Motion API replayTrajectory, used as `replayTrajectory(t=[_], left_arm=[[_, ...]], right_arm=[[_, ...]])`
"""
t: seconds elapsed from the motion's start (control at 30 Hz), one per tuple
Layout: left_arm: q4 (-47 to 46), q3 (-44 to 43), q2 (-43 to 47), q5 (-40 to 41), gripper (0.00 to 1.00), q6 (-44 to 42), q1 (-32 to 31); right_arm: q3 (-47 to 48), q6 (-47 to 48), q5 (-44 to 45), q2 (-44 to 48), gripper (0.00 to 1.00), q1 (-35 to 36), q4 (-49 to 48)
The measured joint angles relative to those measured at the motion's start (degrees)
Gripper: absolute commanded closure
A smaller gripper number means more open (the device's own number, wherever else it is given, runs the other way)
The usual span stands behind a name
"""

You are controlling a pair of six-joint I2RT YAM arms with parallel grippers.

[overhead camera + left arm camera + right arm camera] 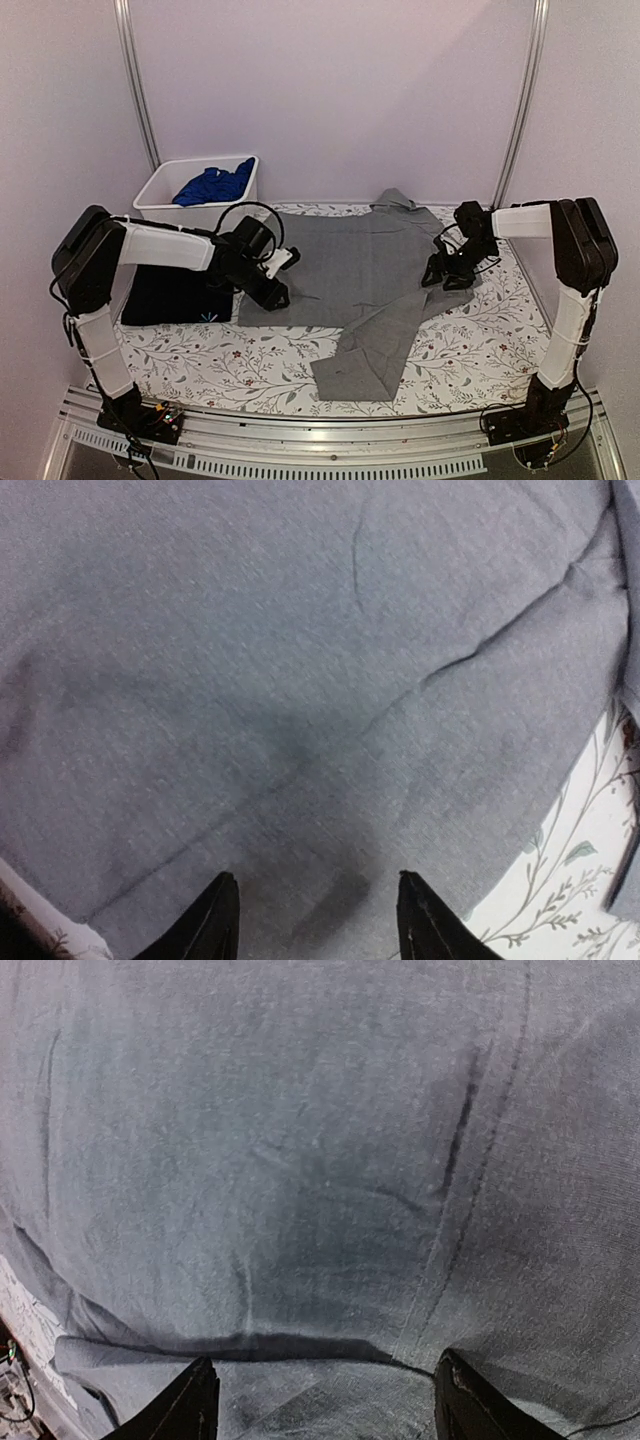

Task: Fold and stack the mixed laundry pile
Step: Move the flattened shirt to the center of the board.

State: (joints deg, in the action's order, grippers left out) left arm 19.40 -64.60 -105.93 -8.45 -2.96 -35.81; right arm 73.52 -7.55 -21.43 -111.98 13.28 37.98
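A grey shirt (355, 270) lies spread flat on the floral table cover, one sleeve (375, 350) folded down toward the front. A folded black garment (175, 295) with a small light mark lies at the left. A bright blue garment (215, 185) sits in the white bin (160, 195). My left gripper (275, 297) hovers at the grey shirt's left edge, open, with only flat grey cloth (320, 710) between its fingertips (222, 895). My right gripper (440, 275) is at the shirt's right side, open over grey cloth (320, 1190) and a fold line (300, 1345), holding nothing.
The white bin stands at the back left against the wall. The floral cover (480, 340) shows at the front and right of the shirt. Two metal poles (520, 100) run up the back wall. A metal rail (330, 450) edges the table front.
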Motion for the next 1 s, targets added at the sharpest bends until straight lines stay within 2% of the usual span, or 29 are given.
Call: replayTrajectory(t=[0.27,0.43,0.7,0.8,1.0], left_arm=[[2.10,3.30,-0.39,0.92,0.53,-0.90,-3.58],[2.08,8.50,4.15,0.07,0.49,-1.53,-3.61],[2.49,12.20,15.52,-3.37,0.50,-2.71,-3.63],[2.43,12.83,16.02,-3.61,0.50,-3.41,-3.61],[3.17,14.38,15.78,-4.22,0.48,-3.63,-3.52]], right_arm=[[-10.97,0.66,-0.92,7.17,0.28,-1.49,-4.04],[-16.92,-0.72,-3.61,12.35,0.28,-2.19,-2.45],[-14.53,-1.55,-4.87,20.28,0.30,-2.21,4.66],[-12.85,-2.27,-5.35,21.92,0.29,-2.21,5.84],[-16.59,-6.08,-4.85,23.04,0.29,-2.21,7.04]])
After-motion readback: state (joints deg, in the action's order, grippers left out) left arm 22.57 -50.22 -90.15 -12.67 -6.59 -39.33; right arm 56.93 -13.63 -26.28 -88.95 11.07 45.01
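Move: The gray shirt's middle lies about 12 cm ahead and 20 cm right of the left hand, roughly 3 cm below it. From the left hand, the folded black shirt is some 25 cm left and about level, and the loose sleeve 25 cm right and 16 cm back. The gray shirt's middle is about 5 cm ahead and 25 cm left of the right hand, 2 cm below; the sleeve is 19 cm left and 22 cm back of it. Both open hands drag the shirt back towards the bases, travelling about 8 cm, then lift clear, right hand higher. ##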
